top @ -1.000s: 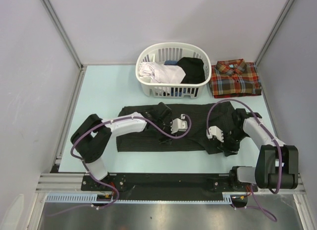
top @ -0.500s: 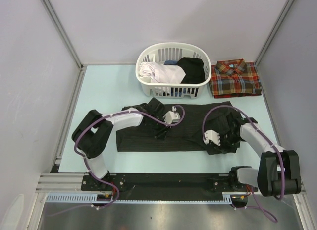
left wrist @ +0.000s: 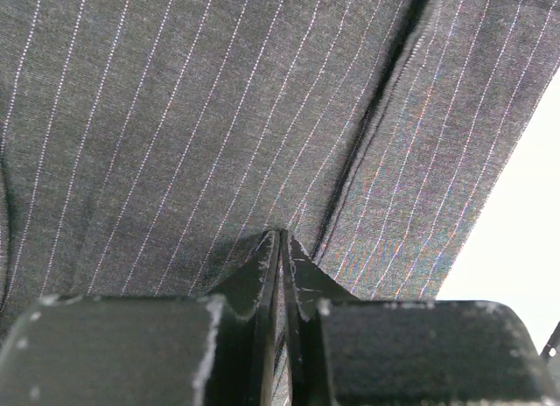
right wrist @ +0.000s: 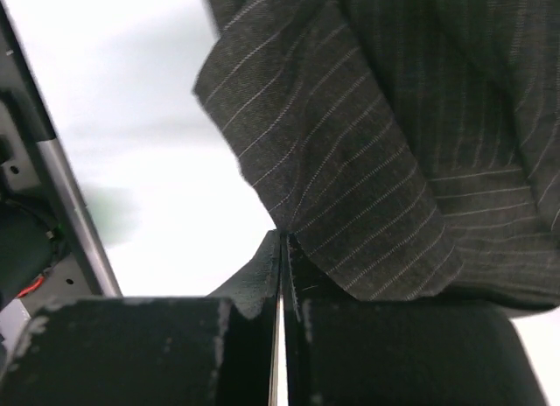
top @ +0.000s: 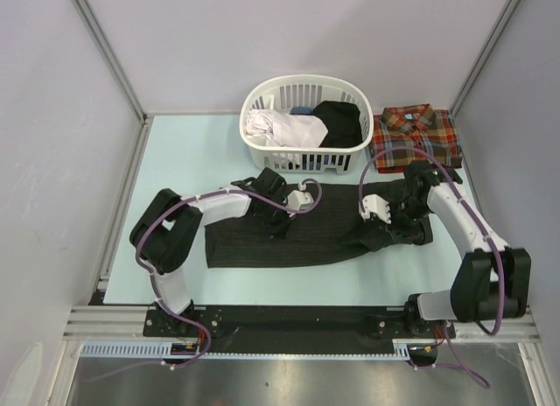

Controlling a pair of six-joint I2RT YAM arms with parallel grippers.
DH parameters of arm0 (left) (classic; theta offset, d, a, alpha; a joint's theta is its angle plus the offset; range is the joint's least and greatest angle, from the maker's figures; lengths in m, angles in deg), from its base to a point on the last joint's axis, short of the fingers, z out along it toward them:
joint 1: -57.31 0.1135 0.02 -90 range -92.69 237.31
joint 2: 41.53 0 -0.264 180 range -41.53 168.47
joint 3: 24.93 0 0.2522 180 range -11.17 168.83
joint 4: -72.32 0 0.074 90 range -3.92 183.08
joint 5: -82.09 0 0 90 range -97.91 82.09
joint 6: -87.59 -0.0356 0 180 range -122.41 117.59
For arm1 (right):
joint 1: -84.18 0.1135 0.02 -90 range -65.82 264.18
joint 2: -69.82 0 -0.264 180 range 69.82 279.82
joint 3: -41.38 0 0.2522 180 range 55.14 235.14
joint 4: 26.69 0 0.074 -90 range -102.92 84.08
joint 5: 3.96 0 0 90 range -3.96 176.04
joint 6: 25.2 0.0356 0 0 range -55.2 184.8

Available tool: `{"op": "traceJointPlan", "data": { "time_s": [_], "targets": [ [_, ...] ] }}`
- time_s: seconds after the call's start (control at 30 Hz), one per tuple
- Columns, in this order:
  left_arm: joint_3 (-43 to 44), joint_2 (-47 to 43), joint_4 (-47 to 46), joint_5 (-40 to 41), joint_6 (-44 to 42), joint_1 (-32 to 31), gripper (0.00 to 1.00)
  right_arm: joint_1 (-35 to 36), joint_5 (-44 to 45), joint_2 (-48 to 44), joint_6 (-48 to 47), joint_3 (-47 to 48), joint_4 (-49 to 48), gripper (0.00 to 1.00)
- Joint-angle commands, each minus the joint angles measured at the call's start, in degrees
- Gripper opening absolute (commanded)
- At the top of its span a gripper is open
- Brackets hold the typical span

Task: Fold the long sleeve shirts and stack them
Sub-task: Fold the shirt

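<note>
The black pinstriped long sleeve shirt (top: 254, 247) lies spread across the middle of the table. My left gripper (top: 278, 222) presses down on its left half. In the left wrist view that gripper (left wrist: 282, 238) is shut, pinching a fold of pinstriped cloth (left wrist: 175, 117). My right gripper (top: 383, 235) is at the shirt's bunched right end. In the right wrist view it (right wrist: 284, 238) is shut on the edge of the cloth (right wrist: 394, 161), which hangs raised off the table. The plaid shirt (top: 416, 137) lies folded at the back right.
A white laundry basket (top: 259, 165) with white and black clothes stands at the back centre, just beyond the pinstriped shirt. Metal frame rails (top: 118, 205) run along the left and right sides, and grey walls enclose the table.
Both grippers have closed on the pinstriped shirt. The right arm has swung toward the back, pulling the shirt's right end up and inward. The left gripper has shifted slightly toward the back.
</note>
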Motion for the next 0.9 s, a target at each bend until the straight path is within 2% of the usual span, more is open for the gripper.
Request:
{"op": "traceJointPlan", "data": {
  "time_s": [0.0,0.07,0.1,0.2,0.4,0.53,0.63,0.87],
  "targets": [
    [-0.8,-0.3,3.6,-1.9,0.5,1.8,0.12,0.0,-0.8,7.2,4.6,6.6,-3.7,0.0],
    [-1.8,-4.9,1.6,-4.5,0.7,2.1,0.23,0.0,-1.0,11.3,5.8,8.9,-5.4,0.0],
    [-1.9,-6.5,0.9,-6.1,1.0,2.1,0.35,0.0,-1.3,12.7,7.3,10.0,-5.6,0.0],
    [-1.3,-10.9,-1.3,-6.5,2.6,0.8,0.51,-0.1,-2.8,16.7,9.6,14.7,-6.4,0.0],
    [-1.0,-14.1,-9.8,-4.6,6.2,-4.2,0.66,-0.2,-3.7,19.9,16.4,17.4,-12.5,0.0],
    [2.7,-9.1,-11.5,-2.2,7.7,-10.1,0.68,0.1,-2.7,21.4,21.2,17.6,-16.6,0.0],
    [5.3,-5.1,-13.9,0.2,10.5,-12.4,0.69,0.1,-1.3,22.1,25.0,16.9,-21.2,0.0],
    [10.6,3.9,-17.2,-1.2,17.5,-13.5,0.68,0.4,-3.8,21.5,30.8,16.3,-27.4,0.0]
  ]
}}
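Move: Some 14 cm to the left hand's right and 7 cm back lies the shirt's near edge, at table height; the basket stands about 30 cm ahead and 7 cm right of that hand. For the right hand, already holding the lifted hem, the shirt's far edge is about 17 cm ahead, 3 cm left and 9 cm below. The plaid shirt lies roughly 31 cm ahead of it, 8 cm right. Carrying the pinched hem forward about 14 cm over the shirt towards its far edge, the right hand stays nearly level and turns some 25 degrees clockwise, fingers shut. The left hand lifts off the cloth, opens wide, rises about 9 cm, swings 12 cm right and starts sinking over the near edge, tilting slightly. ##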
